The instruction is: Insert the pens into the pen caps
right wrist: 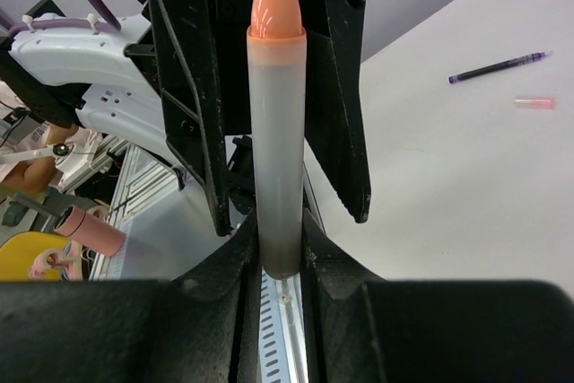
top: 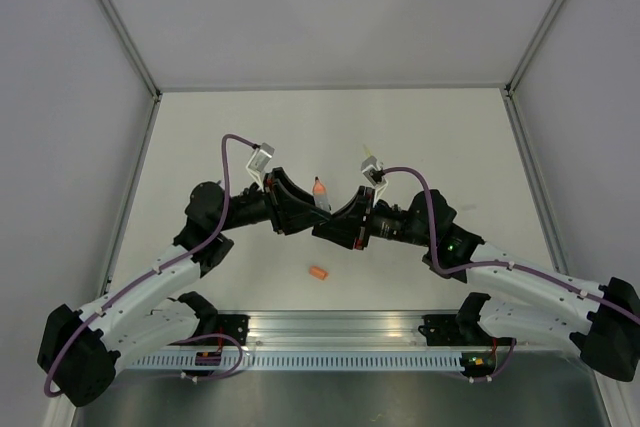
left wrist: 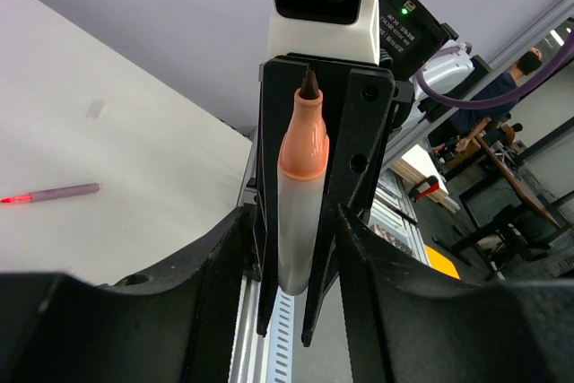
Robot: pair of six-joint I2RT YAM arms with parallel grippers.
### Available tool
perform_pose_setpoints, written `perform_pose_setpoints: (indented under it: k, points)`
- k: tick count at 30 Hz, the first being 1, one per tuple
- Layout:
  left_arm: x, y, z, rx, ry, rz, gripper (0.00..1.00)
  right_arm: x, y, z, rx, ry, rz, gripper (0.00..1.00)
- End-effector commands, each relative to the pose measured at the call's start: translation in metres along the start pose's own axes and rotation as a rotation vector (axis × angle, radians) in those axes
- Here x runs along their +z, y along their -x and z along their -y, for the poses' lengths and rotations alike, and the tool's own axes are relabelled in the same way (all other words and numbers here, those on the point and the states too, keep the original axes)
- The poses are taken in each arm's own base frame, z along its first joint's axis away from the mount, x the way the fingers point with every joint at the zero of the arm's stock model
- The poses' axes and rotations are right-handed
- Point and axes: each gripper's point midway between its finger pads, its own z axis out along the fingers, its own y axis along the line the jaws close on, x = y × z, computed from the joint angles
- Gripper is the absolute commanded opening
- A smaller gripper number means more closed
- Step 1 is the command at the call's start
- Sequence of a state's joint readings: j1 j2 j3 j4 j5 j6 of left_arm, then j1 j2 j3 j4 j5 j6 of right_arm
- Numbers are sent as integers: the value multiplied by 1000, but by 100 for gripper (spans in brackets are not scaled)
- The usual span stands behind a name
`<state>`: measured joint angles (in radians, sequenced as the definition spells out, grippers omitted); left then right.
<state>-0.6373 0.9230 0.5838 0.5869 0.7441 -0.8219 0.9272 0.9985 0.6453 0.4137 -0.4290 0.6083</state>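
A whitish-grey pen (top: 320, 192) with an orange neck and a dark tip stands upright where the two arms meet over the middle of the table. My right gripper (right wrist: 280, 248) is shut on its lower barrel (right wrist: 276, 150). My left gripper (left wrist: 291, 248) is open, its fingers (left wrist: 215, 275) standing apart on either side of the pen (left wrist: 300, 213) and of the right gripper's fingers. A bright orange pen cap (top: 318, 273) lies on the table in front of the grippers. A dark pen (right wrist: 498, 67) and a pinkish cap (right wrist: 535, 102) lie on the table in the right wrist view.
In the left wrist view a purplish-grey pen with a red tip (left wrist: 54, 193) lies on the table. An aluminium rail (top: 330, 332) runs along the near edge between the arm bases. Grey walls with metal posts (top: 120, 27) enclose the table.
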Motion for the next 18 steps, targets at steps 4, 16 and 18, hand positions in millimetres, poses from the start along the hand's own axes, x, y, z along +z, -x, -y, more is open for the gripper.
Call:
perform_pose_setpoints:
  k: [4,16,18]
  points:
    - [0,5,14,23,-71,23,45,2,15,-13,-7,63,64,0]
    - [0,6,21,3,-105,25,8,8,6,-9,19,77,42,0]
    - [0,5,21,-1,-103,21,2,8,3,-7,18,67,32,4]
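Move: The orange pen stands upright, nib up, its white lower end in the right fingers and its middle some 5 cm above that hand. From the left hand, open around the barrel, its middle is about 3 cm up and 1 cm to the right, level fore and aft. The loose orange cap lies on the table some 30 cm straight below the left hand; the red pen, equally low, is about 16 cm ahead and 24 cm to the right. The left fingers close from about half open until they pinch the white barrel of the orange pen, just above the right fingers, which keep their hold on its lower end. The left hand stays nearly in place, rising about half a centimetre; the right creeps roughly half a centimetre to the left, towards the left gripper, and a touch upwards. ##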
